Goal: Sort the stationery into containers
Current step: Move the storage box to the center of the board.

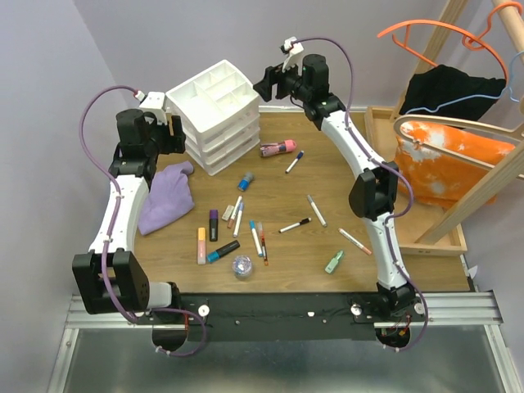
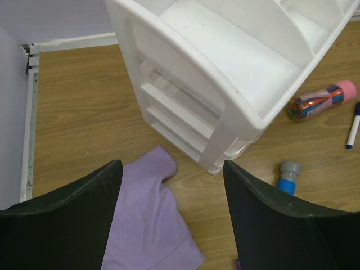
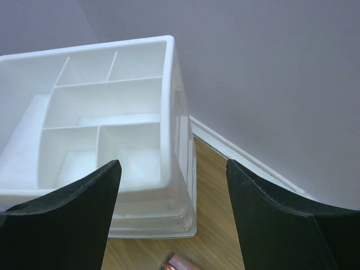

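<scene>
The white organiser [image 1: 217, 115] stands at the back left of the table, its divided top compartments [image 3: 107, 129] empty and its three drawers shut [image 2: 185, 112]. Stationery lies scattered on the wood: a pink-capped bottle [image 1: 278, 148] [image 2: 320, 101], a blue pen [image 1: 295, 161], a stubby blue marker [image 1: 246, 181] [image 2: 288, 177], a purple highlighter [image 1: 214, 224], an orange one [image 1: 201, 244], and several thin pens [image 1: 295, 224]. My left gripper [image 1: 173, 137] [image 2: 171, 185] hovers open beside the organiser's left front corner, holding nothing. My right gripper [image 1: 268, 84] [image 3: 171, 174] hangs open and empty by its back right corner.
A purple cloth [image 1: 166, 196] [image 2: 146, 225] lies under the left gripper, in front of the organiser. A small clear round thing [image 1: 241, 264] sits near the front edge. At the right stand a wooden tray-frame [image 1: 426, 237], an orange garment [image 1: 446, 168] and hangers [image 1: 442, 41].
</scene>
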Robot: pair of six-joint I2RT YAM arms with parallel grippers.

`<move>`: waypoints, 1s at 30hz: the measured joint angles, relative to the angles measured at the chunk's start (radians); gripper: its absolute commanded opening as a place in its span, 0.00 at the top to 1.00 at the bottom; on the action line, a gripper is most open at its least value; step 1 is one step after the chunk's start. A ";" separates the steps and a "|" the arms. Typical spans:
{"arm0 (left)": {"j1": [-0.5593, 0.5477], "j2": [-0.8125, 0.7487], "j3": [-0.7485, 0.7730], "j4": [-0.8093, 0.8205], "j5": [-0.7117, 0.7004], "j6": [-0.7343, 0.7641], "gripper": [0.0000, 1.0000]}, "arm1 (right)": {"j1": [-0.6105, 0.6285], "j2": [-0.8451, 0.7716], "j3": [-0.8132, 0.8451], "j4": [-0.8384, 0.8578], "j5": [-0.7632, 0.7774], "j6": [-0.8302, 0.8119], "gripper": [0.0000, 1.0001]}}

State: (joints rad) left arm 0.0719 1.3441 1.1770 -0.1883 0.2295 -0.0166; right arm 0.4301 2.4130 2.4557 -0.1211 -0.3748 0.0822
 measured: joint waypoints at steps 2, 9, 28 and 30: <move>0.000 -0.010 0.000 -0.004 -0.014 -0.002 0.19 | 0.001 0.016 0.014 0.016 0.002 0.004 0.19; 0.000 -0.025 -0.006 -0.028 -0.079 0.000 0.19 | 0.013 0.100 0.056 0.058 0.026 0.031 0.22; 0.000 0.222 0.076 0.047 -0.327 0.006 0.20 | 0.088 0.130 0.062 0.082 0.196 -0.037 0.72; 0.000 0.287 0.134 0.050 -0.342 0.001 0.20 | 0.088 0.128 0.057 0.085 0.207 -0.039 0.77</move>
State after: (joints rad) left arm 0.0723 1.6314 1.3109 -0.1383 -0.1127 -0.0158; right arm 0.5179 2.5412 2.5130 -0.0360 -0.1680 0.0433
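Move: The storage box stands just left of the right hand: its middle is about 13 cm to the left, level with it in reach and some 16 cm lower. The pink-capped bottle lies about 5 cm back and 4 cm right of that hand, the nearest marker about 9 cm back and 9 cm right. From the left hand the box is about 15 cm ahead, 12 cm right and 13 cm below, with the purple cloth beneath, about 4 cm back and 2 cm left. The storage box's near right upper corner is what the right hand goes for: it sinks about 4 cm and shifts as much to the left, then narrows its wide-open fingers to about a third, one on each side of the rim. The left hand, still open, first eases left, then pushes forward and down alongside the box's left side, ending about 6 cm each way and turned nearly 20 degrees counter-clockwise. ##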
